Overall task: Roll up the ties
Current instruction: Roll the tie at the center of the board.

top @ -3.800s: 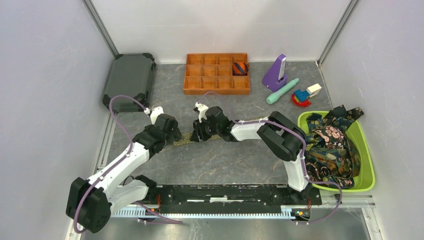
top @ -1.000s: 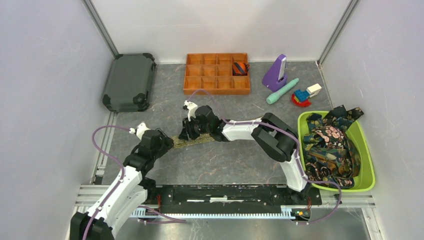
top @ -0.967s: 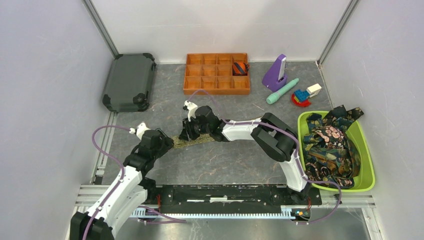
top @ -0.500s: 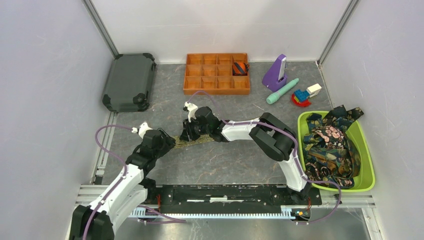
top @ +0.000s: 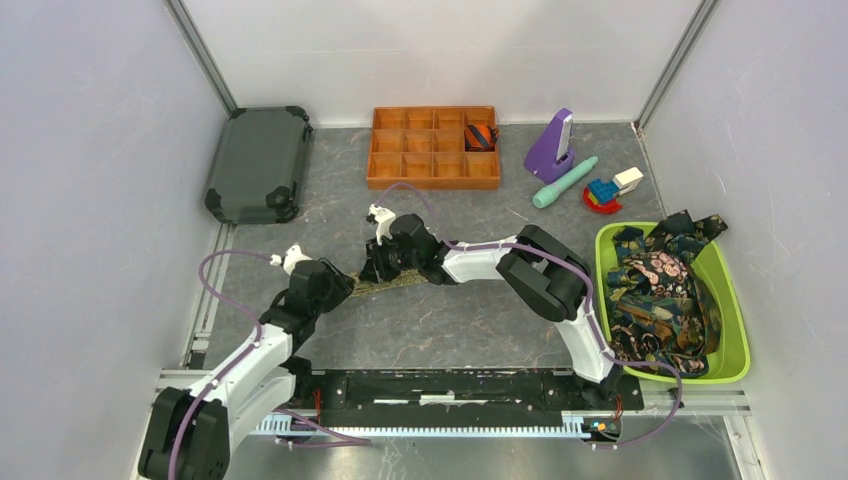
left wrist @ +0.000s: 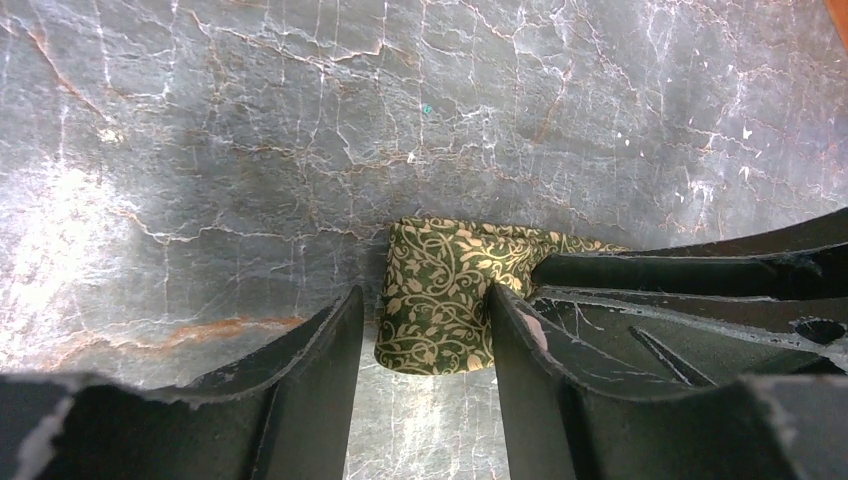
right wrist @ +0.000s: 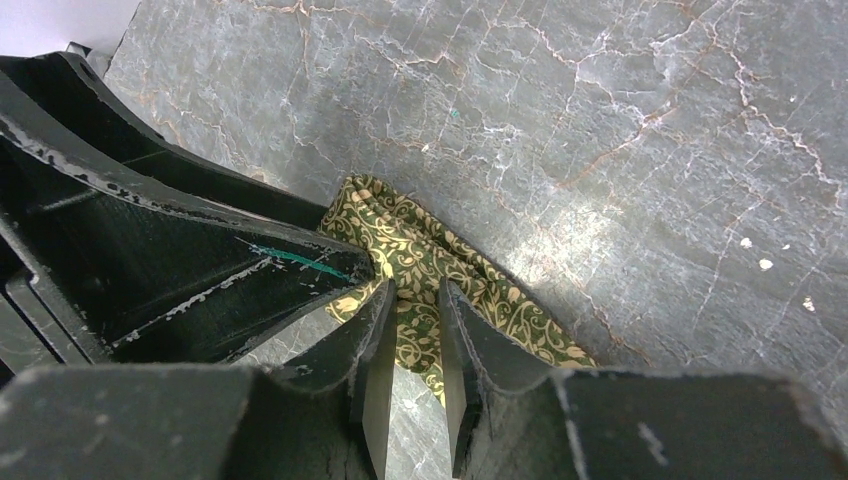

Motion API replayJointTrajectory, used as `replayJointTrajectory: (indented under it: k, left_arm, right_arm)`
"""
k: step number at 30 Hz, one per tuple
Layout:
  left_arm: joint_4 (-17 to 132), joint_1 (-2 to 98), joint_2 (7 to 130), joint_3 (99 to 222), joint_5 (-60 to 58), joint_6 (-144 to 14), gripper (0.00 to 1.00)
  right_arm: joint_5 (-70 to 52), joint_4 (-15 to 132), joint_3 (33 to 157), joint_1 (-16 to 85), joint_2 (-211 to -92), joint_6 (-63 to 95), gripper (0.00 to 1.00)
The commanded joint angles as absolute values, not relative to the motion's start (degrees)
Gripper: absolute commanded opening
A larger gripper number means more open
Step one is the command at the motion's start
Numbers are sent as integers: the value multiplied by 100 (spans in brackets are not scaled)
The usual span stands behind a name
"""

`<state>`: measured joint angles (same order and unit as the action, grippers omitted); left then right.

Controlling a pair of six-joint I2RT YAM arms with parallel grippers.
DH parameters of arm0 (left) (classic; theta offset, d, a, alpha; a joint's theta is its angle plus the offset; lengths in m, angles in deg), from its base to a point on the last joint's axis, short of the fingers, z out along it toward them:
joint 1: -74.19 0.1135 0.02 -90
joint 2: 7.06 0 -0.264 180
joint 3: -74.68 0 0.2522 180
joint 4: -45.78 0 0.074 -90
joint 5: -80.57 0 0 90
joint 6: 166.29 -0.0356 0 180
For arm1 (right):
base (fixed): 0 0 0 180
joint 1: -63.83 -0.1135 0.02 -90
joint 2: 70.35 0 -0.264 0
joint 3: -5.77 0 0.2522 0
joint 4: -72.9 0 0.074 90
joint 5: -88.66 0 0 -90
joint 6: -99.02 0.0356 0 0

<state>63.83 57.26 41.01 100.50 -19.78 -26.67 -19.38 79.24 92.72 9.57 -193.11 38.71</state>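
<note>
An olive-green tie [top: 400,283] with a gold vine print lies on the grey table between my two grippers. My left gripper [top: 335,285] straddles its curled end [left wrist: 440,300]. The right finger [left wrist: 530,350] touches the fabric, while a thin gap separates the left finger [left wrist: 310,360] from it, so the jaws are open. My right gripper [top: 375,268] is shut on the tie [right wrist: 415,325], with the cloth pinched between its narrow fingertips [right wrist: 375,340]. More ties [top: 660,290] fill the green bin. A rolled orange-navy striped tie [top: 481,135] sits in the orange tray.
The orange compartment tray [top: 434,168] stands at the back centre and a dark case [top: 258,163] at the back left. A purple object [top: 550,145], a teal stick [top: 564,182] and toy blocks [top: 610,190] lie back right. The green bin [top: 735,345] stands at the right edge.
My left gripper has lowered a little, onto the tie's end, and its jaws have narrowed. The right gripper has moved a little left, still holding the tie.
</note>
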Motion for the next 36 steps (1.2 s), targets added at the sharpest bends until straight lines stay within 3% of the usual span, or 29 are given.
replayJointTrajectory:
  k: [1,21,31,36]
  left_arm:
    - [6017,5762,4225,10013,-2011,-2682,55]
    - [5109,5762,4626,9860,-1806,-2567,45]
    - [5422,5750,4240,9960,-1805,-2819,15]
    - [5923,5734,4136,10180,-1910,-2980,3]
  right_arm:
    - [-1979,8052,9223,940,-19468,3810,28]
    - [-2047,8233,9077,941,-19534,3900,28]
    - [-2050,8142,9124,943,-19391,3842,28]
    - [-2028,8039,9123,943,-19071,3761,36]
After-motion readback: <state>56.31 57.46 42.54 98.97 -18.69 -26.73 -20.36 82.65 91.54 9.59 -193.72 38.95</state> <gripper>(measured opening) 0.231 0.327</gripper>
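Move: The rolled end of the tie lies almost at the left fingertips, roughly 1 cm ahead, 1 cm to the right and 1 cm lower; it sits about 4 cm left of the right fingers, level fore-and-aft and 1 cm below them. The right fingertips stand about 5 cm right of the left hand and 1 cm ahead. The wooden tray is some 28 cm ahead and 18 cm right, the grey case 25 cm ahead and 19 cm left. Ease the left gripper forward about 1.5 cm over the rolled end of the tie, narrowing the fingers a little, then close them firmly enough to pinch the fabric from both sides, lifting under 1 cm as they shut. Keep the right fingers in place on the roll beside it. ##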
